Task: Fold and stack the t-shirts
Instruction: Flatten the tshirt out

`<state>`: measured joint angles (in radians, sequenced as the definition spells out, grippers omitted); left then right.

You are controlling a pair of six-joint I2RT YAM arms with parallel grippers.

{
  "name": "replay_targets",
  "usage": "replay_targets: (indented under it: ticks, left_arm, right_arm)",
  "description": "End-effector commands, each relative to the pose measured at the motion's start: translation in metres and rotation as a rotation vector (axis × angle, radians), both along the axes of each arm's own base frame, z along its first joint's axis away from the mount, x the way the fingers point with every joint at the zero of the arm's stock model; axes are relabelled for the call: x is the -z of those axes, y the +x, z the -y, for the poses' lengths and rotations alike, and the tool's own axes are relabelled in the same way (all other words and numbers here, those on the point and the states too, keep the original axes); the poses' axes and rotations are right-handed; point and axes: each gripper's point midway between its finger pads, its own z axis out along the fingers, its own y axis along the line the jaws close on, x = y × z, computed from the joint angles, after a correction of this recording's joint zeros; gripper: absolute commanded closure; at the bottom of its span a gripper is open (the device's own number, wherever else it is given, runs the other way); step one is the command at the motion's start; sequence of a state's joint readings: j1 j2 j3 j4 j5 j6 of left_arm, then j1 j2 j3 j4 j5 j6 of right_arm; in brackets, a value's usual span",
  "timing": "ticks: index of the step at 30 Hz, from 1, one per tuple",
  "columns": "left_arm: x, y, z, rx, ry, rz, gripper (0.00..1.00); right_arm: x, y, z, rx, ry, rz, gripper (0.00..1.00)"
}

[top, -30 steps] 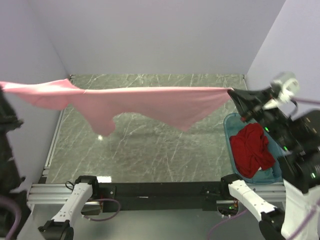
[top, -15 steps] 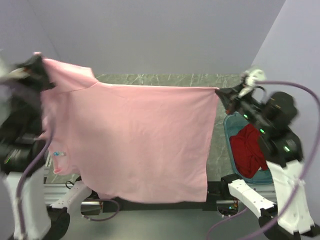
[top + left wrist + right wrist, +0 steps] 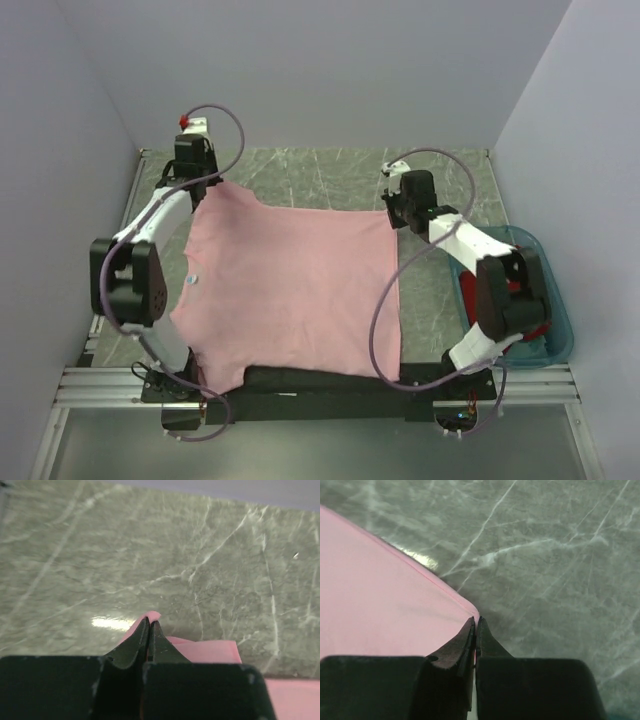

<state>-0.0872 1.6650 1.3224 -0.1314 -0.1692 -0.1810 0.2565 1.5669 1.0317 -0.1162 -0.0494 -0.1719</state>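
Observation:
The light pink t-shirt (image 3: 290, 290) is spread out over the marble table, its far edge still held up and its near edge draped over the front rail. My left gripper (image 3: 197, 190) is at the shirt's far left corner, shut on a pinch of pink cloth (image 3: 210, 650) that pokes past the tips of that gripper (image 3: 150, 622). My right gripper (image 3: 390, 215) is shut on the far right corner, and the corner's hem of pink cloth (image 3: 380, 610) runs into that gripper's tips (image 3: 476, 621). The red t-shirt (image 3: 541, 322) lies crumpled in the tub, mostly hidden behind the right arm.
The teal plastic tub (image 3: 566, 338) stands at the table's right edge beside the right arm. Bare marble (image 3: 330, 165) shows beyond the shirt up to the back wall. Purple walls close in the left, back and right sides.
Both arms swung the pink shirt up and over, then came down and forward, lowering it towards the table. Both grippers kept their hold on its corners.

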Motion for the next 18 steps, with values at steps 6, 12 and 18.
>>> replay_targets:
  ticks: [6, 12, 18]
  left_arm:
    - [0.043, 0.073, 0.013, 0.047, -0.070, 0.037, 0.99]
    - [0.054, 0.097, 0.011, 0.043, -0.072, 0.025, 0.99]
    - [0.031, 0.107, 0.005, 0.028, -0.107, 0.071, 0.99]
  right_arm:
    - [0.004, 0.083, 0.006, 0.000, -0.097, 0.088, 1.00]
    - [0.017, 0.112, 0.013, 0.006, -0.120, 0.083, 1.00]
    - [0.007, 0.130, 0.014, 0.013, -0.128, 0.117, 1.00]
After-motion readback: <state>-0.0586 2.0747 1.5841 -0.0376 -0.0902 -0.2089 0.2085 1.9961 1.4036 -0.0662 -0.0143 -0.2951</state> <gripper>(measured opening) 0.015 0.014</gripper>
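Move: The pink t-shirt hangs stretched between both hands by its two far corners, its near hem running just past the table's near edge, about 40 cm back from the right hand and straight below. The table's far edge, towards which it goes, lies roughly 28 cm ahead of the right hand and some 10 cm down; from the left hand it is about 25 cm ahead, 18 cm down. The bin stands some 25 cm right and 20 cm back of the right hand. The t-shirt's two far corners, still pinched in the shut fingers, are carried together forward towards the table's far edge while being lowered. The left hand goes about 9 cm out, sinking some 10 cm before easing up a couple; the right goes about 11 cm out, dropping 4 cm early and then running level, so the cloth is drawn after them. ##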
